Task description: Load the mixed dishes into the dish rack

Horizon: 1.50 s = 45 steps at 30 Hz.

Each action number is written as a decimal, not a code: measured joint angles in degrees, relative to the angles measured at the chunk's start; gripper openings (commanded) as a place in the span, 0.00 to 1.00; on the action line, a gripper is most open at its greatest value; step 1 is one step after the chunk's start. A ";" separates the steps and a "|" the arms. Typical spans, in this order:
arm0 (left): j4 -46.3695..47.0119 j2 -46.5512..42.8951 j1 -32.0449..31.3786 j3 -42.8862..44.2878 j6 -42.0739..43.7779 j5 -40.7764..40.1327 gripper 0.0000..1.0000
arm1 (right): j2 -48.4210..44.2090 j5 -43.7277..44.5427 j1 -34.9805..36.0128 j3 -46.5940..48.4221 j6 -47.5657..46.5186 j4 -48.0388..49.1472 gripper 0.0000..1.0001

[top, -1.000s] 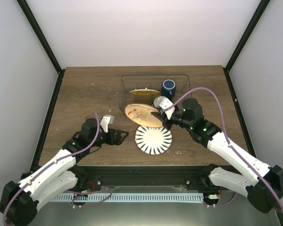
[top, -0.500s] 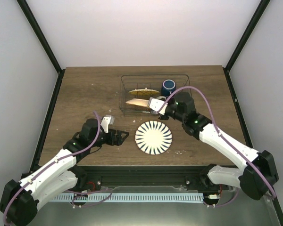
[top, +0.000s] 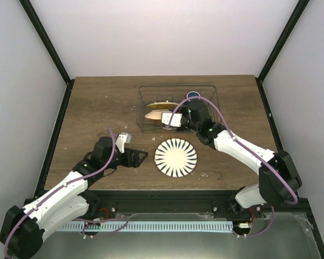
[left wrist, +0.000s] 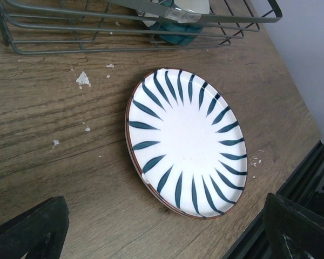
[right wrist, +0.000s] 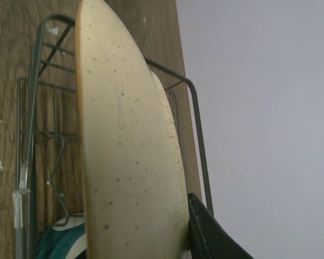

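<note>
The wire dish rack [top: 142,102] stands at the back middle of the table. My right gripper [top: 164,118] is shut on the cream plate [top: 153,115] and holds it on edge inside the rack. In the right wrist view the plate [right wrist: 127,156] fills the middle, one finger [right wrist: 213,240] pressed on it, rack wires [right wrist: 197,124] behind. The yellow-orange plate [top: 163,103] stands in the rack. The dark blue mug [top: 193,95] shows partly behind my right arm. A small bowl [left wrist: 175,16], white inside and teal outside, sits in the rack [left wrist: 124,29]. My left gripper [top: 141,156] is open and empty.
A white plate with dark blue stripes [top: 175,157] lies flat on the table in front of the rack, just right of my left gripper [left wrist: 162,237]; it also shows in the left wrist view [left wrist: 189,140]. White flecks mark the wood near the rack.
My right arm has carried the cream plate from above the striped plate back into the rack and turned it on edge. The left arm has not moved.
</note>
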 measured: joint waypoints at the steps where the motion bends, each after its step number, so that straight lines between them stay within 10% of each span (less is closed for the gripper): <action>1: 0.17 0.00 0.00 0.00 0.00 0.04 1.00 | 0.76 0.48 0.00 0.00 -0.70 0.13 0.01; 17: 1.16 1.03 0.00 -0.44 0.02 0.37 1.00 | 7.67 2.12 0.48 0.00 -5.11 5.27 0.01; 45: 1.57 2.14 0.00 -0.44 0.00 1.31 1.00 | 16.92 -1.01 -2.95 20.20 5.49 -16.39 0.01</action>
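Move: Over the front of the dish rack, the right hand already holds the bird plate by its right edge. The rack's middle lies about 6 cm ahead, 4 cm right and 17 cm below it. The woven dish stands 7 cm ahead and 1 cm left, the bowl 3 cm ahead and 7 cm right, both some 15 cm lower. From the left hand, the rack's middle is about 20 cm ahead, 13 cm right and 7 cm below. Lowering the held bird plate into the rack in front of the woven dish, the right hand first sinks about 4 cm while easing forward. It then goes on forward, some 5 cm in all, rising about 1 cm and tipping its fingers some 15 degrees further down, the plate bearing on the rack. The fingers keep their pinch on the plate's edge. ##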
